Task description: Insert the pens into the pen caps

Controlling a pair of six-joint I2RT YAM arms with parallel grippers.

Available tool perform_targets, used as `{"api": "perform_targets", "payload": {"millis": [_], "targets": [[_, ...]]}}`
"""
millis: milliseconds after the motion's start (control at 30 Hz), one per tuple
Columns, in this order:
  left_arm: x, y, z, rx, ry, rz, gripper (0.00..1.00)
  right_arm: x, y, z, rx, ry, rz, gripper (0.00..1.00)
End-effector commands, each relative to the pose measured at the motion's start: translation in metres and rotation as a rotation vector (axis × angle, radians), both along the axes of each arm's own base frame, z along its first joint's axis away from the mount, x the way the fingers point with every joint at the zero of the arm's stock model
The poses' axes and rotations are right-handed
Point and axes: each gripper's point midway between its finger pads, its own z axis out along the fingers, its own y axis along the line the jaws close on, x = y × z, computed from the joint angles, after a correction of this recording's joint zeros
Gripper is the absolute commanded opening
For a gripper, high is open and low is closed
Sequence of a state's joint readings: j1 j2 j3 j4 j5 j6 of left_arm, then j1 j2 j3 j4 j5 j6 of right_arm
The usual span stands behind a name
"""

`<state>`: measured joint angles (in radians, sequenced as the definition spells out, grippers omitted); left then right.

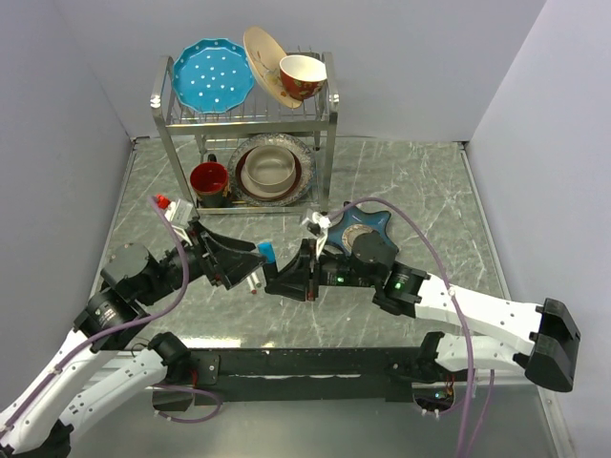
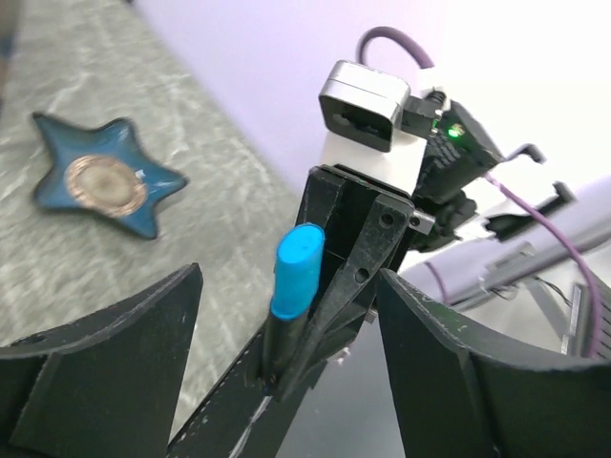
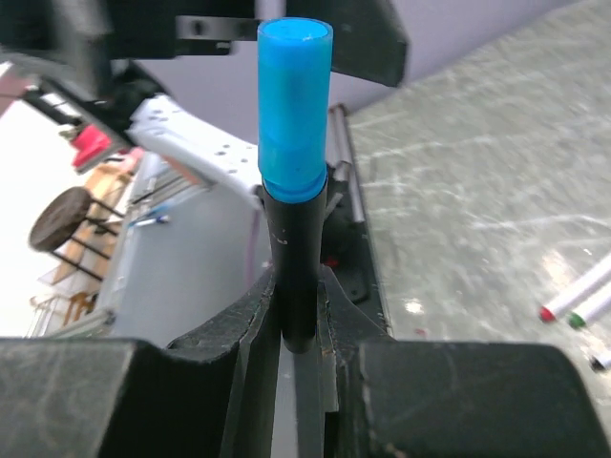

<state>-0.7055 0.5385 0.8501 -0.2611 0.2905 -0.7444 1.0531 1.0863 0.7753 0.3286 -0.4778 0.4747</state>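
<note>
My right gripper is shut on the dark marker and holds it upright by its lower barrel. A blue pen cap sits on the marker's top end. The left gripper is open, with one finger on each side of the capped marker and neither finger touching it. From above, the two grippers meet at mid-table around the blue cap. Three slim white pens lie on the table at the right of the right wrist view, with a red end, a green end and a black end.
A metal dish rack stands at the back with a blue plate, bowls and a red mug. A blue star-shaped dish lies just behind the right arm. Grey walls close in both sides.
</note>
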Motion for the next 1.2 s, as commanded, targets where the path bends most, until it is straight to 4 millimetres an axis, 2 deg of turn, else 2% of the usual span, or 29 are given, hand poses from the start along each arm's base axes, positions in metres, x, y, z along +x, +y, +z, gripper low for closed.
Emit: {"api": "perform_targets", "payload": {"millis": [0, 267, 500, 667, 767, 800, 833, 900, 967, 1000, 1033, 1067, 1167], "targets": [[-0.018, -0.007, 0.042, -0.093, -0.139, -0.107, 0.75, -0.018, -0.009, 0.035, 0.115, -0.052, 0.075, 0.0], [-0.021, -0.01, 0.051, -0.115, -0.161, -0.134, 0.7, -0.022, -0.011, 0.036, 0.113, -0.041, 0.08, 0.0], [-0.015, -0.016, 0.044, -0.089, -0.134, -0.141, 0.65, -0.022, -0.007, 0.039, 0.11, -0.032, 0.077, 0.0], [-0.012, -0.023, 0.038, -0.062, -0.119, -0.164, 0.56, -0.024, -0.002, 0.041, 0.107, -0.022, 0.091, 0.0], [-0.014, -0.024, 0.038, -0.057, -0.126, -0.176, 0.4, -0.023, 0.0, 0.04, 0.1, -0.018, 0.094, 0.0], [-0.015, -0.024, 0.037, -0.054, -0.131, -0.184, 0.24, -0.023, 0.001, 0.04, 0.102, -0.019, 0.095, 0.0], [-0.016, -0.025, 0.035, -0.05, -0.129, -0.194, 0.16, -0.024, 0.0, 0.041, 0.107, -0.019, 0.099, 0.0], [-0.021, -0.028, 0.027, -0.044, -0.108, -0.229, 0.01, -0.023, 0.0, 0.047, 0.12, -0.029, 0.094, 0.0], [-0.028, -0.031, 0.022, -0.063, -0.071, -0.273, 0.01, -0.019, -0.004, 0.063, 0.156, -0.056, 0.056, 0.0], [-0.03, -0.033, 0.011, -0.064, -0.045, -0.294, 0.01, -0.014, -0.007, 0.072, 0.175, -0.083, 0.032, 0.0], [-0.033, -0.033, 0.007, -0.075, -0.029, -0.31, 0.01, -0.01, -0.011, 0.088, 0.206, -0.107, 0.004, 0.0], [-0.038, -0.034, 0.012, -0.115, -0.032, -0.335, 0.01, -0.006, -0.013, 0.096, 0.219, -0.122, -0.012, 0.0], [-0.039, -0.033, -0.006, -0.111, 0.002, -0.337, 0.01, 0.001, -0.023, 0.13, 0.289, -0.171, -0.046, 0.0]]}}
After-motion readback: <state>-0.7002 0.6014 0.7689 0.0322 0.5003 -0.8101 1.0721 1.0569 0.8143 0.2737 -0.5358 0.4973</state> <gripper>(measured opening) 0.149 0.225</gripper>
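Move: The blue cap, on the marker gripped by the right hand, sits about 3 cm to the left hand's right, 1 cm ahead and level; from the right hand it is some 6 cm ahead, 1 cm left and level. From the left hand, the right fingertips are about 4 cm right and 5 cm back, level; the finished pens lie roughly 13 cm ahead, 2 cm left and 25 cm below. The left hand shifts about 3 cm right and pinches the blue cap; right eases back and up, holding. ##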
